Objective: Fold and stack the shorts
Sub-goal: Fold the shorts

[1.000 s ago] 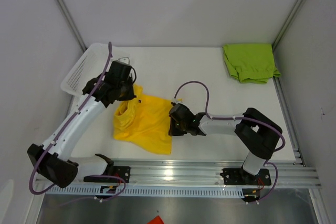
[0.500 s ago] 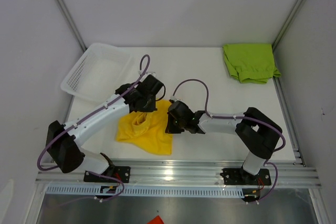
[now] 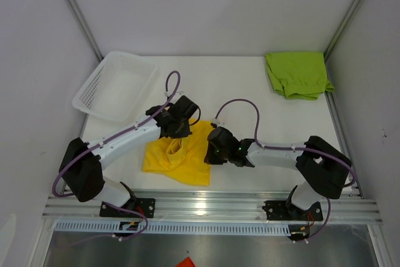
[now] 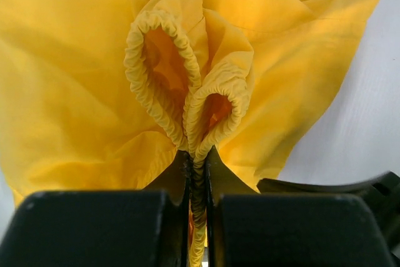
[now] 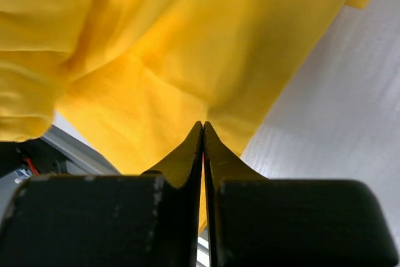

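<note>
The yellow shorts [image 3: 181, 162] lie bunched on the table's near middle. My left gripper [image 3: 179, 132] is at their far edge, shut on the gathered elastic waistband [image 4: 187, 92], which loops out of the jaws in the left wrist view [image 4: 197, 156]. My right gripper [image 3: 213, 152] is at the shorts' right edge. Its jaws [image 5: 203, 128] are closed tip to tip with thin yellow fabric [image 5: 187, 42] drawn to them. The lime green shorts [image 3: 297, 74] lie folded at the far right corner, away from both grippers.
A white mesh basket [image 3: 115, 85] stands at the far left, just beyond my left arm. Bare white table [image 3: 250, 104] lies between the yellow and green shorts. A metal rail [image 3: 219, 207] runs along the near edge.
My left gripper carried the waistband from beside the basket rightward and nearer, folding the yellow shorts over toward my right gripper. My right gripper shifted slightly right and nearer with the fabric.
</note>
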Robot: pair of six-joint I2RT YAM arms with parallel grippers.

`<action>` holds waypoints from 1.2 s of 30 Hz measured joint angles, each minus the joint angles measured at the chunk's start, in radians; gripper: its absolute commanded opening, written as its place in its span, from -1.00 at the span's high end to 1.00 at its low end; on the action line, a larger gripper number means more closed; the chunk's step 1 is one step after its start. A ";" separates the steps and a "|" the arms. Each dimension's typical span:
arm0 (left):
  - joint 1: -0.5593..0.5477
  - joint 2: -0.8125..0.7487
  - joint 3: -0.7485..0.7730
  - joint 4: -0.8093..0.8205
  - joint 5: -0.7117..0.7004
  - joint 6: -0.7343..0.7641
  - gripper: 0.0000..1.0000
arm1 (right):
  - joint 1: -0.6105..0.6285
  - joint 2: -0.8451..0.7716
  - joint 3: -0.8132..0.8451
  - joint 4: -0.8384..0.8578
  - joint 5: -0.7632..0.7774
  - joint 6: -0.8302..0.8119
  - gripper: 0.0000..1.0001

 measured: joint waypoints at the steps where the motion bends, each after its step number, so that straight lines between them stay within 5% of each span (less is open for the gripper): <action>1: 0.000 0.005 0.000 0.008 0.005 -0.004 1.00 | -0.002 -0.022 -0.003 -0.010 0.011 0.001 0.95; 9: 0.000 0.014 -0.035 0.088 0.051 -0.032 0.99 | -0.094 -0.154 -0.061 -0.016 0.035 0.001 0.97; 23: -0.001 0.018 -0.038 0.114 0.057 -0.033 1.00 | -0.176 -0.154 -0.142 -0.002 0.026 -0.011 0.99; 36: -0.002 0.010 0.045 0.004 0.020 -0.020 1.00 | -0.178 -0.029 -0.017 0.059 -0.032 -0.039 1.00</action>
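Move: The left gripper already pinches the shorts' gathered waistband; the middle of the spread shorts lies about 4 cm back, 2 cm to its left and 10 cm below. The white basket is about 24 cm ahead and 30 cm left of that gripper. From the right gripper, the shorts' right edge is roughly 3 cm ahead, 1 cm right and 2 cm below, while the held waistband sits about 6 cm ahead, 7 cm left and 7 cm higher. Lift the right gripper about 3 cm clear while moving forward, sweep it right some 7 cm and back down by the shorts' right edge, turning roughly 10 degrees clockwise, then work forward and left, fingers nearly shut. Meanwhile keep the left gripper clamped on the waistband, ease it right about 2 cm and slightly down, hold, then start raising it. ##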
